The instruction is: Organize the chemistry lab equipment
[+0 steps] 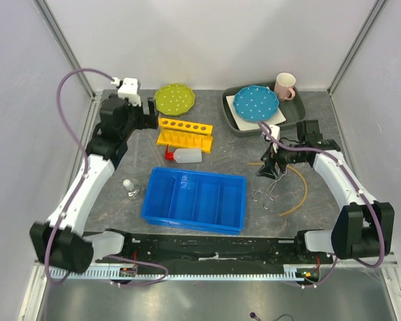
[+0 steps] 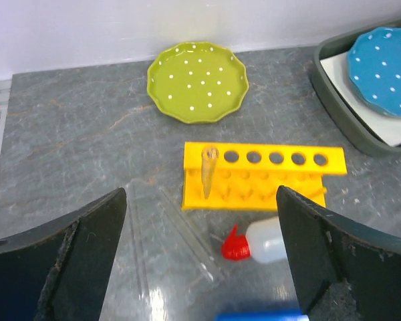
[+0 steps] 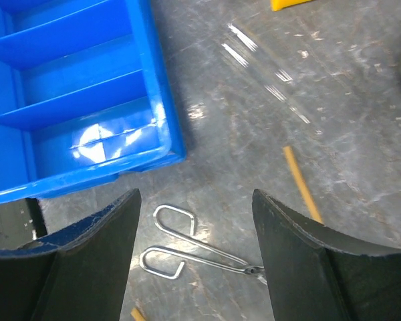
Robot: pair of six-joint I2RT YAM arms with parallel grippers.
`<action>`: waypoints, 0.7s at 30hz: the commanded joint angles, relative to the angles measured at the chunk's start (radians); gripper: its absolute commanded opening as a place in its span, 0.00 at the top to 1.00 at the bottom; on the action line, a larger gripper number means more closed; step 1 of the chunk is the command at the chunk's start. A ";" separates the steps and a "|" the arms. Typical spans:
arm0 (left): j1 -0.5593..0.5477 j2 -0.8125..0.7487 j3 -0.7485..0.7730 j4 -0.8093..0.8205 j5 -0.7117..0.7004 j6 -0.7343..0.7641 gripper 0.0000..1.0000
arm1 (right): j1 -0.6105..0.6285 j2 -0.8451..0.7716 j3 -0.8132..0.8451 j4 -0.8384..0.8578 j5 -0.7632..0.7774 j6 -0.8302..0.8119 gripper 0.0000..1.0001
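Observation:
The yellow rack stands mid-table with one clear tube in its leftmost hole. In front of it the white squeeze bottle lies on its side, red cap pointing left. Clear glass tubes lie flat on the table below my left gripper, which is open and holds nothing. My right gripper hangs open over the metal tongs, not touching them. The tan tube curves to their right. A small clear flask stands left of the bin.
A blue divided bin sits front and centre. At the back, a green dotted plate lies left of a grey tray that holds a blue dotted plate. A pink-handled mug stands in the tray's right end.

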 commanded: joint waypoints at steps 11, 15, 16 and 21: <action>0.006 -0.556 -0.383 -0.134 0.190 -0.080 0.00 | 0.079 0.318 0.417 -0.318 0.236 -0.402 0.21; 0.006 -0.624 -0.445 -0.162 0.217 -0.080 0.00 | 0.101 0.454 0.521 -0.349 0.260 -0.575 0.21; 0.006 -0.633 -0.455 -0.165 0.216 -0.083 0.00 | 0.112 0.476 0.539 -0.360 0.268 -0.617 0.21; 0.006 -0.684 -0.498 -0.186 0.213 -0.140 0.02 | 0.148 0.600 0.624 -0.360 0.320 -0.671 0.22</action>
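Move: For the right hand, the clear test tube on the table lies about 10 cm ahead, 14 cm left and 13 cm below. The tan hose's end is roughly 10 cm ahead and 5 cm left, the tongs level and 6 cm right, and the blue tray's middle some 7 cm back and 28 cm left. From the left hand that tube is about 25 cm right, 3 cm back, far below; the yellow rack, 7 cm ahead and 10 cm right. Forward past the hose's end the right hand goes, about 9 cm, rising a touch before sinking to some 4 cm lower, closing on the clear test tube; its open fingers tip more steeply down and swing some 20 degrees counter-clockwise. The left hand, wide open and empty, draws back about 15 cm from the yellow rack and sinks 5 cm. ##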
